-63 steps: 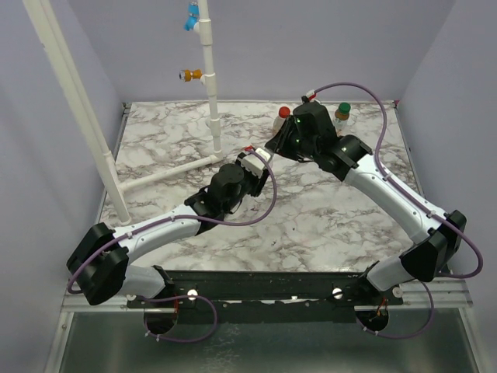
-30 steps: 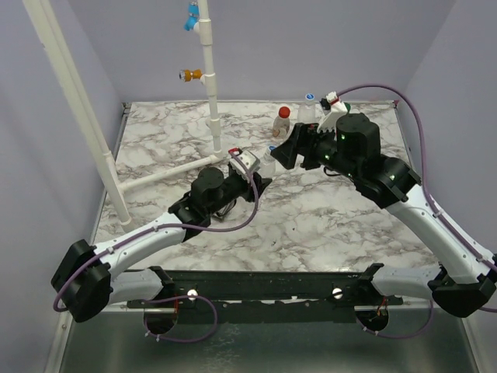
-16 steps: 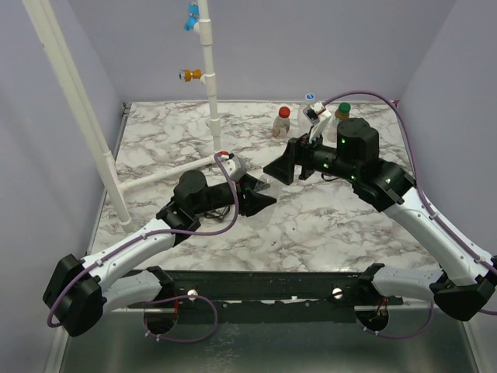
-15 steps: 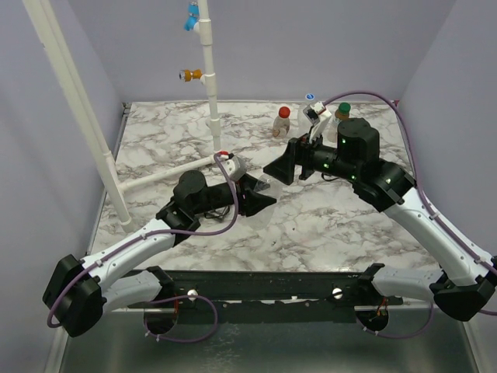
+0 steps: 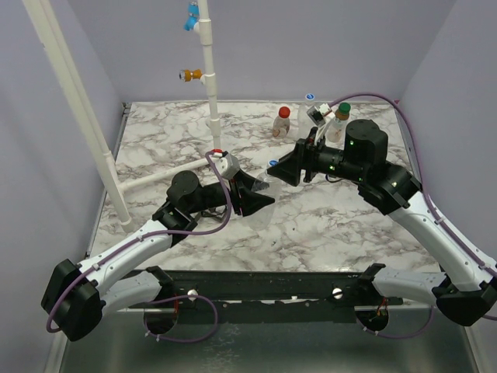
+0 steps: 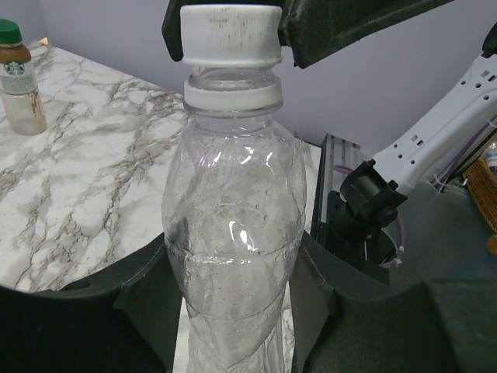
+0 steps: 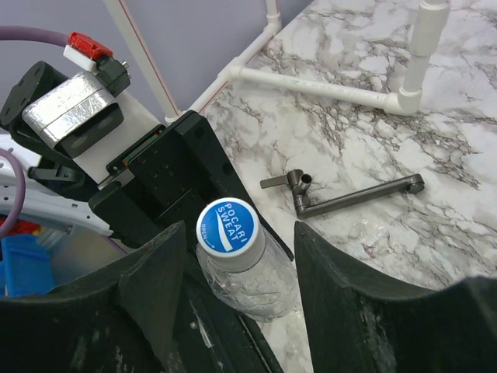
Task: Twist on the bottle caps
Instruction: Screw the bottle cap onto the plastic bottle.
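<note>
A clear bottle (image 6: 233, 225) is tilted off the table, with my left gripper (image 6: 231, 273) shut on its body. Its white cap with a blue top (image 7: 226, 225) sits on the neck. My right gripper (image 7: 241, 233) is open and straddles that cap, leaving a gap on one side. From above, the two grippers meet at mid-table, left gripper (image 5: 260, 196) facing right gripper (image 5: 281, 167). Three more bottles stand at the back: a red-capped one (image 5: 281, 123), a green-capped one (image 5: 340, 120), and a white-and-blue-capped one (image 5: 309, 105).
A white pipe frame (image 5: 211, 101) with orange (image 5: 190, 75) and blue (image 5: 191, 19) fittings rises at the back left. A grey metal crank piece (image 7: 342, 198) lies on the marble table (image 5: 326, 225) under the grippers.
The left arm has drawn the bottle nearer and tipped its neck toward the right gripper. The right gripper has come onto the cap and its jaws have widened.
</note>
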Robot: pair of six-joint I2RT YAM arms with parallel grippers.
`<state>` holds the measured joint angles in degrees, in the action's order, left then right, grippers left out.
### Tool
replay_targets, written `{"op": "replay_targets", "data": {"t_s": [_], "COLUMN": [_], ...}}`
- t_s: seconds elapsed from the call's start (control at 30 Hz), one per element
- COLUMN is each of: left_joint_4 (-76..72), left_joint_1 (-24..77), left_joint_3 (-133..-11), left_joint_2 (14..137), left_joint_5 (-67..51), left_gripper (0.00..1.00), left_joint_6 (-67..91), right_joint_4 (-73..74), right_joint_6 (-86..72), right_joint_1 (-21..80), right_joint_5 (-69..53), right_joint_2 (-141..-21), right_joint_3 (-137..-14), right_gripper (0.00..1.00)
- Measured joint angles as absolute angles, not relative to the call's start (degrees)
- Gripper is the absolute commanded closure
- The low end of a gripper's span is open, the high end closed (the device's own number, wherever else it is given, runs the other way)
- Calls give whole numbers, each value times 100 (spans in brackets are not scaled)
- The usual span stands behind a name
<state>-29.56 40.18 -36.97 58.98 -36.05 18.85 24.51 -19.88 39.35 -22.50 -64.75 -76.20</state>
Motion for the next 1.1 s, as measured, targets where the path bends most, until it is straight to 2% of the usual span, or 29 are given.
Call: {"op": "replay_targets", "data": {"t_s": [0.23,0.63,0.97,1.1], "left_joint_4": [-2982,-2998,-2685,-2366], "left_joint_1": [4018,3983,3942,3942], "left_joint_3": [-3693,-3673,-3804,-3979], "left_joint_2": [5907,5955,6333,6549], "left_joint_5": [-3671,-3701,-3461,-3138], "left_gripper": [100,100,100,100], "left_joint_6": [1938,1994,1959,1900], "right_joint_4": [2388,2364,2781,2862], "right_joint_6": [-1997,-2049,-1994,-2014], "right_joint_1": [3929,3929,3889,3879], "right_joint_5": [-2353,-2412,-1903,-1446], "right_joint_2": [-6488,-6611,-6904,-7083], "right_joint_3": [-7620,-7620,-7736,-7776], "right_gripper": [48,77,88,90]}}
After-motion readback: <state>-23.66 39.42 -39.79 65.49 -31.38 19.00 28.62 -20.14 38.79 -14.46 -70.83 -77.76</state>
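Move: The blue-topped cap already sits loosely on the bottle's neck, between the right hand's open fingers and only about 1 cm left of its hand point, level with it. From the right hand the red-capped bottle stands some 33 cm ahead, 3 cm right and 30 cm down, and the clear blue-capped one equally far ahead, 10 cm right and 27 cm down. From the left hand, which holds the bottle, the cap is about 8 cm up, 4 cm ahead and 1 cm right; the metal pipe lies 10 cm ahead, 12 cm left and 29 cm down. The right hand eases barely half a centimetre left and shuts its open fingers around the cap until they pinch its sides, while the left hand keeps the bottle gripped and nearly still beneath it. Then both hands carry cap and bottle down and forward together, gathering speed over about 5 cm, the left wrist tilting some 10 degrees and the right turning about 10 degrees, partly clockwise. ##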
